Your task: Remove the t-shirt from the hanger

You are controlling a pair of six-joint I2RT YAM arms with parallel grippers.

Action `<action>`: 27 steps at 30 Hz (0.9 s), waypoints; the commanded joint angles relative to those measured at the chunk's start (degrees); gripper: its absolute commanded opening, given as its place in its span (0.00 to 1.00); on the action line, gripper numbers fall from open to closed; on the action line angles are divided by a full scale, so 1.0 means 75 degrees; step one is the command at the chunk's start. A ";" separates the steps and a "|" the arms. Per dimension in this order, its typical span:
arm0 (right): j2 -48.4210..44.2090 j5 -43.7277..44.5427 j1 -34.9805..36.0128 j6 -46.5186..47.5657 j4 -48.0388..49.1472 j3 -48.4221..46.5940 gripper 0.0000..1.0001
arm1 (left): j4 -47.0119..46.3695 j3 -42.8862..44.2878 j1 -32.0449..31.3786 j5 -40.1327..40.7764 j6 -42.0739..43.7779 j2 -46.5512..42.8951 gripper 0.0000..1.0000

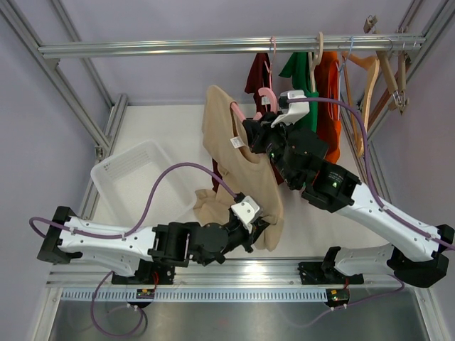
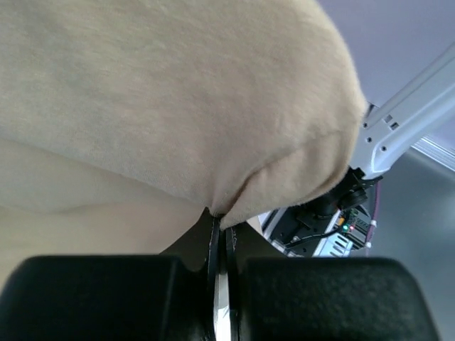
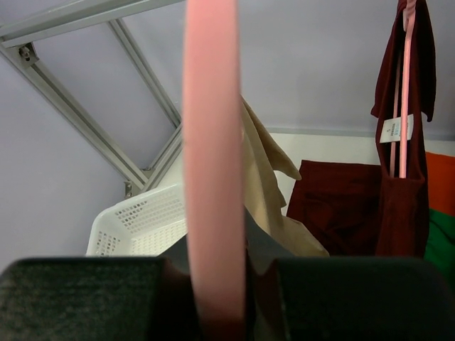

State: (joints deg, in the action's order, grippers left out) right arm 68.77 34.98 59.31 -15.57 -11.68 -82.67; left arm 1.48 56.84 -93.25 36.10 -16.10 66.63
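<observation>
A beige t-shirt (image 1: pixel 234 167) hangs on a pink hanger (image 1: pixel 238 110) held off the rail, above the middle of the table. My right gripper (image 1: pixel 250 135) is shut on the hanger; in the right wrist view the pink bar (image 3: pixel 210 142) runs up between the fingers, with the shirt (image 3: pixel 266 192) behind it. My left gripper (image 1: pixel 264 226) is shut on the shirt's lower edge. In the left wrist view a pinch of beige cloth (image 2: pixel 178 106) sits between the closed fingertips (image 2: pixel 222 220).
A white perforated basket (image 1: pixel 131 174) stands on the table at the left. On the rail (image 1: pixel 213 46) hang a dark red shirt (image 1: pixel 257 74), a green one (image 1: pixel 302 71), an orange one (image 1: pixel 328 106) and bare wooden hangers (image 1: pixel 377 78). Frame struts run down both sides.
</observation>
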 commanded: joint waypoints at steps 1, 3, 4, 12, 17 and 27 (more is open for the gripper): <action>-0.0194 0.0140 0.0096 0.0259 0.0737 -0.0227 0.00 | -0.0771 0.0051 -0.0234 0.0088 -0.0267 -0.0235 0.00; -0.0042 0.0257 0.0108 0.0540 0.1086 -0.0355 0.00 | -0.0783 -0.0113 -0.0316 -0.0206 -0.0454 -0.0236 0.00; -0.0006 0.0362 0.0096 0.0634 0.1286 -0.0356 0.00 | -0.0783 -0.0195 -0.0363 -0.0416 -0.0652 -0.0224 0.00; 0.0135 0.0446 0.0096 0.0963 0.2881 -0.0905 0.00 | -0.1542 -0.1484 -0.0633 -0.0992 -0.1836 0.0221 0.00; 0.0252 0.0177 0.0084 0.0800 0.2602 -0.1339 0.00 | -0.1826 -0.1567 -0.0644 -0.1205 -0.1885 0.0981 0.00; -0.0766 -0.1112 0.0096 -0.0278 -0.1334 -0.1446 0.00 | -0.0433 -0.2036 -0.0563 0.1264 -0.1452 -0.1205 0.00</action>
State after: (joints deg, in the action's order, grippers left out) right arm 67.83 30.76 59.75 -13.91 -15.62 -90.35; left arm -2.76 41.47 -97.06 35.88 -26.85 64.03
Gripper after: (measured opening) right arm 0.158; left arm 0.024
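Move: The left gripper already pinches the beige t-shirt's lower edge. The pink hanger, held by the right gripper, is about 18 cm ahead of the left gripper, 4 cm to its left and 15 cm above it. From the right gripper the t-shirt's middle hangs some 6 cm back, 5 cm left and 12 cm lower. The dark red shirt is about 17 cm ahead and 7 cm right of the right gripper, the green shirt beside it, level with it in reach and 18 cm right, both slightly lower. Pull the t-shirt and hanger apart: keep the left fingers shut on the cloth and drag it down about 10 cm and a little back, while the right gripper, keeping its hold on the hanger, lifts some 6 cm with its fingertips tipping up. Then let the left hand ease left, forward and slightly up, and bring the right back and slightly down. ##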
